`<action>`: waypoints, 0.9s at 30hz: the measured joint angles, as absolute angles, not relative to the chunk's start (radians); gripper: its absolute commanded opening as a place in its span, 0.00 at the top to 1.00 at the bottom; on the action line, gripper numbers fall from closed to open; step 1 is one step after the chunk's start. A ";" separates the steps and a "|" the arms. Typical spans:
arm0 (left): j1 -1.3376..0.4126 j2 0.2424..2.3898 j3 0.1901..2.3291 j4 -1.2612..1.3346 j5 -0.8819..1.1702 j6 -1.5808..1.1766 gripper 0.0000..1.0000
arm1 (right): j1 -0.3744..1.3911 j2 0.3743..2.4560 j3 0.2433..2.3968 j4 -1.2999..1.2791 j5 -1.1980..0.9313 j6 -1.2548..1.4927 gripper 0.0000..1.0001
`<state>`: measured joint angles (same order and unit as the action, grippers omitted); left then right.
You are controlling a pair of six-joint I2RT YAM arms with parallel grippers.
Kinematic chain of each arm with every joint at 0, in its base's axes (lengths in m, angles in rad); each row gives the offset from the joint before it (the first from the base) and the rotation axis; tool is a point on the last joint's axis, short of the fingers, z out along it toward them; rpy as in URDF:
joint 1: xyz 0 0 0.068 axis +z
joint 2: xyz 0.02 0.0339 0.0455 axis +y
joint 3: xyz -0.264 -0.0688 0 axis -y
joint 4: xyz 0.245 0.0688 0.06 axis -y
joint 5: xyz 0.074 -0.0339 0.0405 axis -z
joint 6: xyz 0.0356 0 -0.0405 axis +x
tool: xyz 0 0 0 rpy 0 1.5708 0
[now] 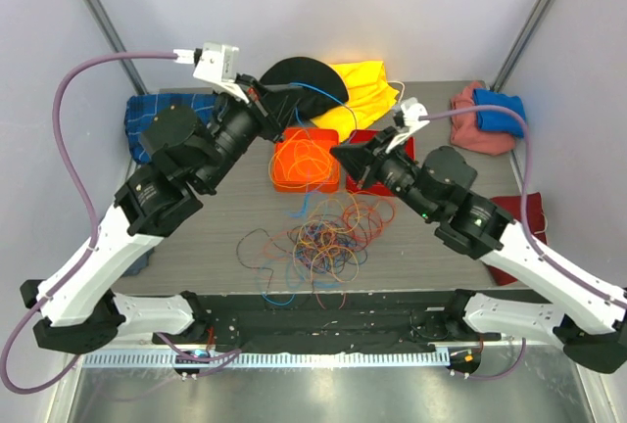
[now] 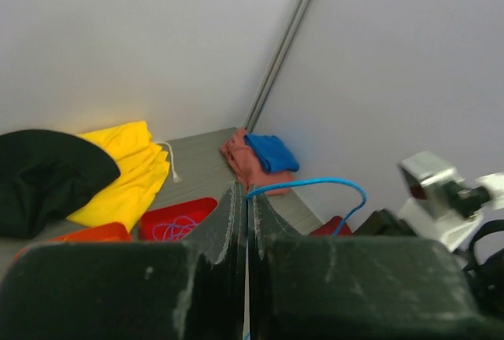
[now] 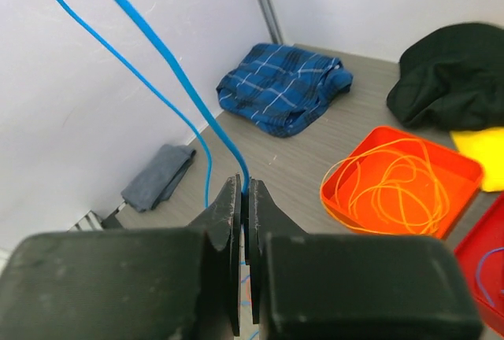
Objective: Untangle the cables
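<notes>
A tangle of thin cables [image 1: 328, 237] in orange, blue, red, yellow and purple lies on the table near the front. One blue cable [image 1: 333, 98] arcs through the air between both grippers. My left gripper [image 1: 292, 95] is raised at the back and shut on it partway along; the blue cable [image 2: 315, 184] leaves its tips [image 2: 247, 194] and curves right. My right gripper [image 1: 343, 156] hangs lower, between the two trays. It [image 3: 246, 190] is shut on the blue cable [image 3: 157, 49], which rises up and left from the jaws.
An orange tray [image 1: 284, 180] holds an orange cable, and a red tray [image 1: 364, 139] holds a purple one. Black cloth [image 1: 294, 78], yellow cloth [image 1: 364, 90], blue plaid cloth [image 1: 157, 110], pink and blue cloths [image 1: 485, 119], red cloth [image 1: 509, 210] and grey cloth [image 3: 157, 176] ring the table.
</notes>
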<state>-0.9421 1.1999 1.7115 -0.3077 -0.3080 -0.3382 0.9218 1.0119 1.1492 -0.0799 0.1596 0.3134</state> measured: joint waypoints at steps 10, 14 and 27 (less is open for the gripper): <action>-0.941 0.956 1.265 -0.283 -0.500 -0.401 0.25 | 0.922 0.903 1.324 -0.160 0.234 0.263 0.99; -0.941 0.895 1.102 -0.280 -0.524 -0.451 0.06 | 0.922 0.900 1.387 -0.167 0.234 0.260 0.99; -0.940 0.618 0.737 0.056 -0.392 -0.464 0.03 | 0.922 0.928 1.397 -0.213 0.234 0.290 0.99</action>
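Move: Both hands still hold the blue cable. The red bin lies some 15 cm ahead of the right hand, 10 cm to its right and 38 cm below; the orange bin is about as far ahead but 7 cm left, and the cable tangle some 5 cm back and 2 cm left. From the left hand, the red bin is about 14 cm ahead, 17 cm right and 52 cm below. The left opens off the blue cable, sinking some 18 cm; the right keeps its hold, rising rightward about 11. ##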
